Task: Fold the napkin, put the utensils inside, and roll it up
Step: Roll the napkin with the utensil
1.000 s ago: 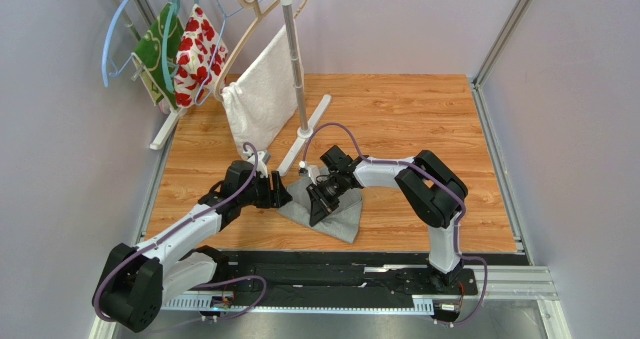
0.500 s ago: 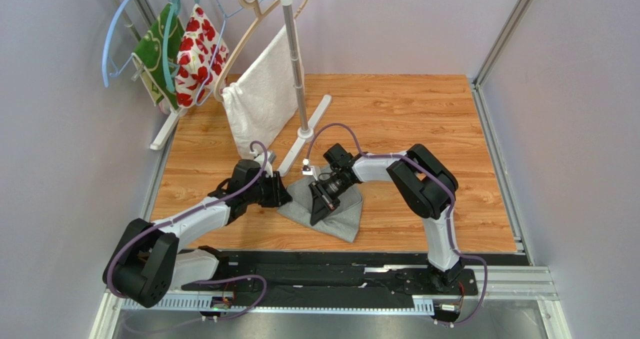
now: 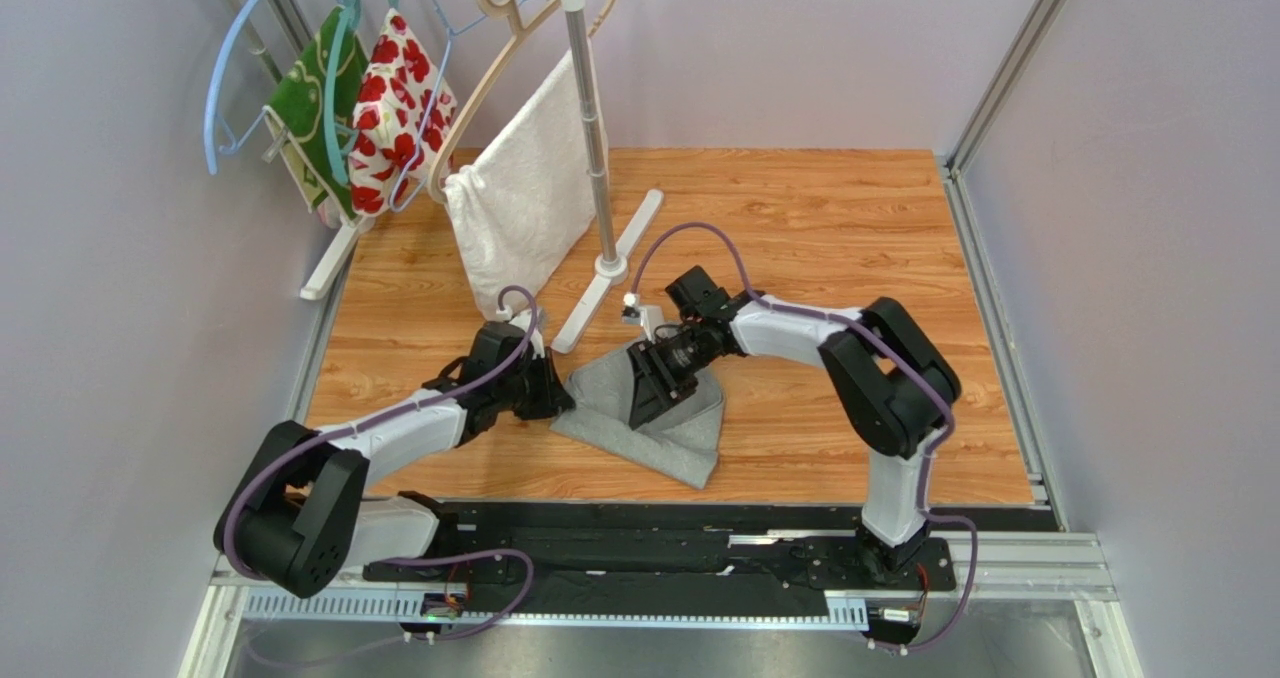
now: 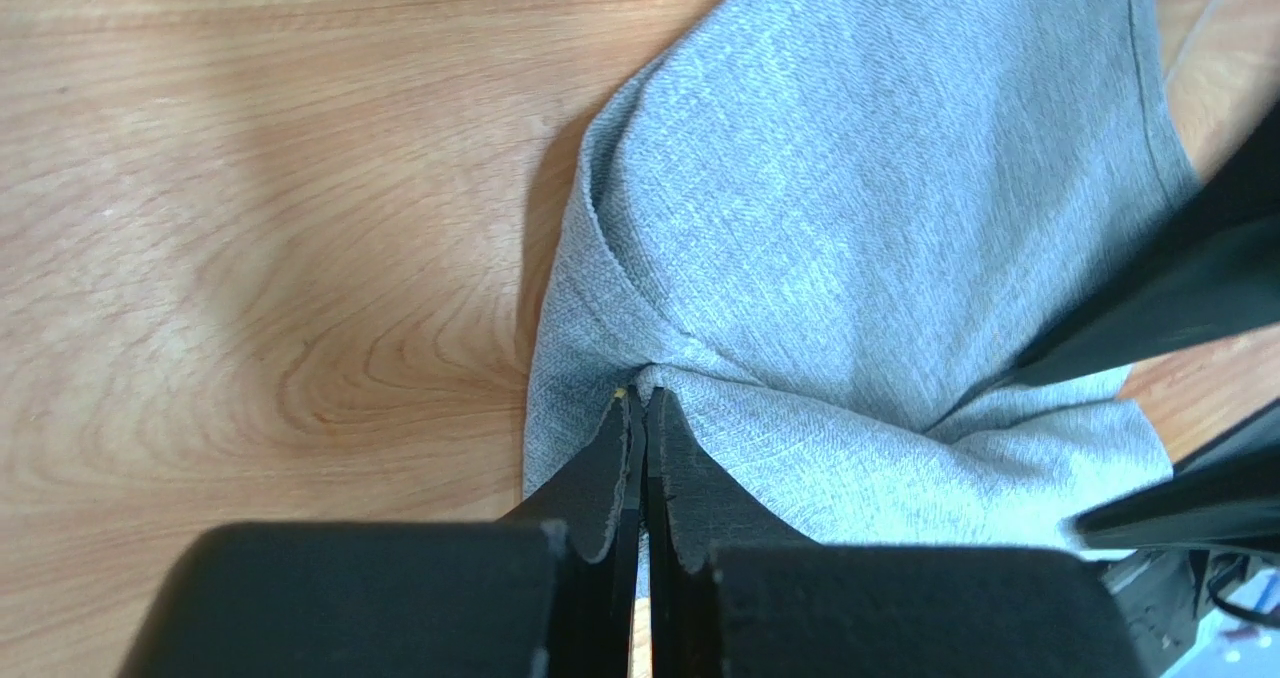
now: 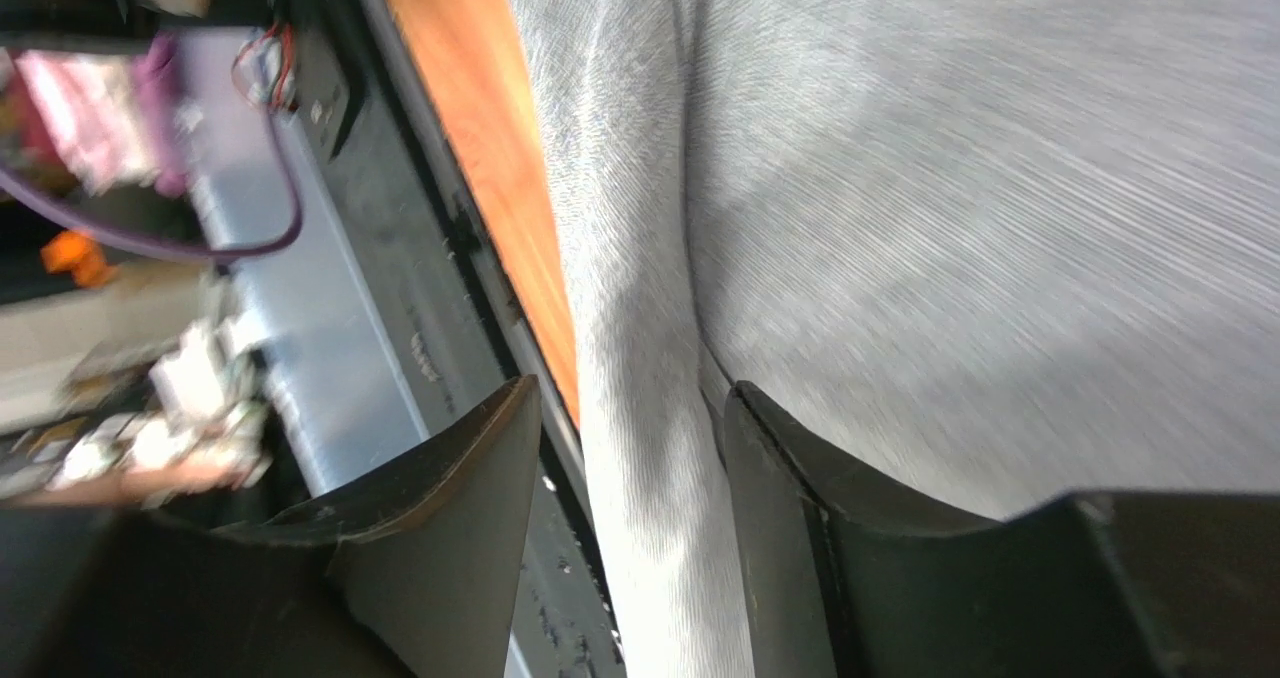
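The grey napkin (image 3: pixel 685 441) lies folded and bunched on the wooden table between the two arms. My left gripper (image 3: pixel 558 398) is at its left edge. In the left wrist view the left gripper (image 4: pixel 646 396) is shut, pinching a puckered fold of the napkin (image 4: pixel 872 183). My right gripper (image 3: pixel 655 392) hangs over the middle of the cloth. In the right wrist view the right gripper (image 5: pixel 628 402) is open, with a raised ridge of the napkin (image 5: pixel 977 183) running between its fingers, close to the right one. The utensils are hidden or out of view.
A metal rack's foot (image 3: pixel 607 267) stands just behind the napkin. A white towel (image 3: pixel 519 198), a red-flowered fabric (image 3: pixel 394 101) and a green one (image 3: pixel 308 108) hang on it. The black rail (image 3: pixel 676 551) borders the table's near edge.
The left gripper has closed on the napkin's left edge. The right gripper has opened, and its arm has shifted slightly back and right.
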{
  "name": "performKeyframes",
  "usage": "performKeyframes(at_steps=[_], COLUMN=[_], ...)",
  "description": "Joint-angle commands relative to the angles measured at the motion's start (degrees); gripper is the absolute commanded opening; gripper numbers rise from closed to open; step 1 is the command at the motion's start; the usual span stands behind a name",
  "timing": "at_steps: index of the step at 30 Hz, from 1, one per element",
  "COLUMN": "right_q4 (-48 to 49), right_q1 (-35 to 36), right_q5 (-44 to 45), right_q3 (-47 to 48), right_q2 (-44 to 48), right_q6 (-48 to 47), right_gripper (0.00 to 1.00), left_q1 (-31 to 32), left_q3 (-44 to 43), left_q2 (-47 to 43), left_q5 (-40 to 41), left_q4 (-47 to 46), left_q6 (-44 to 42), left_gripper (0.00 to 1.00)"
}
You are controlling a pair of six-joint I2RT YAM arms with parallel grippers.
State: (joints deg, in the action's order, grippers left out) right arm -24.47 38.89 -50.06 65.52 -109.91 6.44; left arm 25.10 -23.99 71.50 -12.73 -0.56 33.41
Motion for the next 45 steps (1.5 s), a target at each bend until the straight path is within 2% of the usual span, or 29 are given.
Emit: performKeyframes(at_steps=[1, 3, 4, 11, 16, 22, 32, 37, 40, 41, 44, 45], right_q4=[-1.02, -1.72, -2.24, -2.61, -0.15, 2.76, 6.09, 6.63, 6.10, 5.84, 4.61, 4.00], right_q1=[-0.58, 1.53, 2.58, 15.83, 23.50, 30.01, 31.95, 31.34, 29.58, 29.05, 26.68, 26.15], right_q5=[14.52, 19.28, 24.52, 45.65, 57.60, 63.76, 67.64, 65.36, 61.15, 59.92, 53.86, 50.88], right_q3=[-1.79, -4.68, -5.74, -15.76, -19.11, -19.03, -18.23, -18.05, -17.97, -17.88, -17.97, -17.79], right_q2=[15.64, 20.06, 23.39, 32.82, 33.71, 30.38, 23.52, 19.47, 17.45, 17.19, 16.83, 17.01], right_q6=[0.86, 0.60, 0.25, 4.10, 5.60, 4.11, -0.90, -1.52, -0.64, -0.38, 0.24, 0.42], right_gripper=[0.53, 0.54, 0.54, 0.56, 0.57, 0.57, 0.57, 0.55, 0.52, 0.44, 0.29, 0.26], left_q1=[-0.14, -0.14, -0.14, -0.14, -0.14, -0.14, -0.05, -0.14, -0.14, -0.14, -0.23, -0.32], left_q3=[-1.85, -2.55, -2.82, -4.05, -4.40, -5.19, -5.89, -6.16, -6.33, -6.42, -7.47, -7.91], left_q2=[1.18, 1.88, 2.14, 3.11, 3.55, 4.34, 4.78, 5.22, 5.14, 4.87, 4.35, 3.91], left_q5=[5.25, 5.35, 5.52, 5.61, 5.79, 5.70, 5.70, 4.74, 3.68, 3.50, 3.77, 4.03], left_q4=[3.72, 4.51, 4.86, 6.09, 6.36, 6.71, 7.24, 6.27, 5.57, 5.48, 6.53, 7.23], left_q6=[2.71, 3.07, 3.24, 3.24, 3.24, 2.98, 2.54, 2.10, 1.66, 1.57, 1.13, 0.96], left_gripper=[0.00, 0.00, 0.00, 0.00, 0.00, 0.00, 0.00, 0.00, 0.00, 0.00, 0.01, 0.05])
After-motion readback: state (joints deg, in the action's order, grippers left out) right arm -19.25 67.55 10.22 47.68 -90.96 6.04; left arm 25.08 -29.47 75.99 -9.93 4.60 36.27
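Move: The stretch of rolled napkin edge I want next, near its right end, lies about 5 cm back, 4 cm right and 4 cm below my right hand. The flat part of the napkin lies some 5 cm ahead and 4 cm right, and the rack foot's near end about 9 cm ahead and 12 cm left, both a little below. From my left hand, shut on the roll's left end, that stretch is roughly 14 cm right and 7 cm back. I lift my open right hand clear of the roll by about 7 cm, swing it back and to the right over the napkin, then lower it onto the rolled edge near its right end. On the way I swing the fingers some 50 degrees from slanting left to pointing steeply down, and finally close them part-way around the roll. My left fingers keep their pinch on its left end, easing about 1 cm forward. ##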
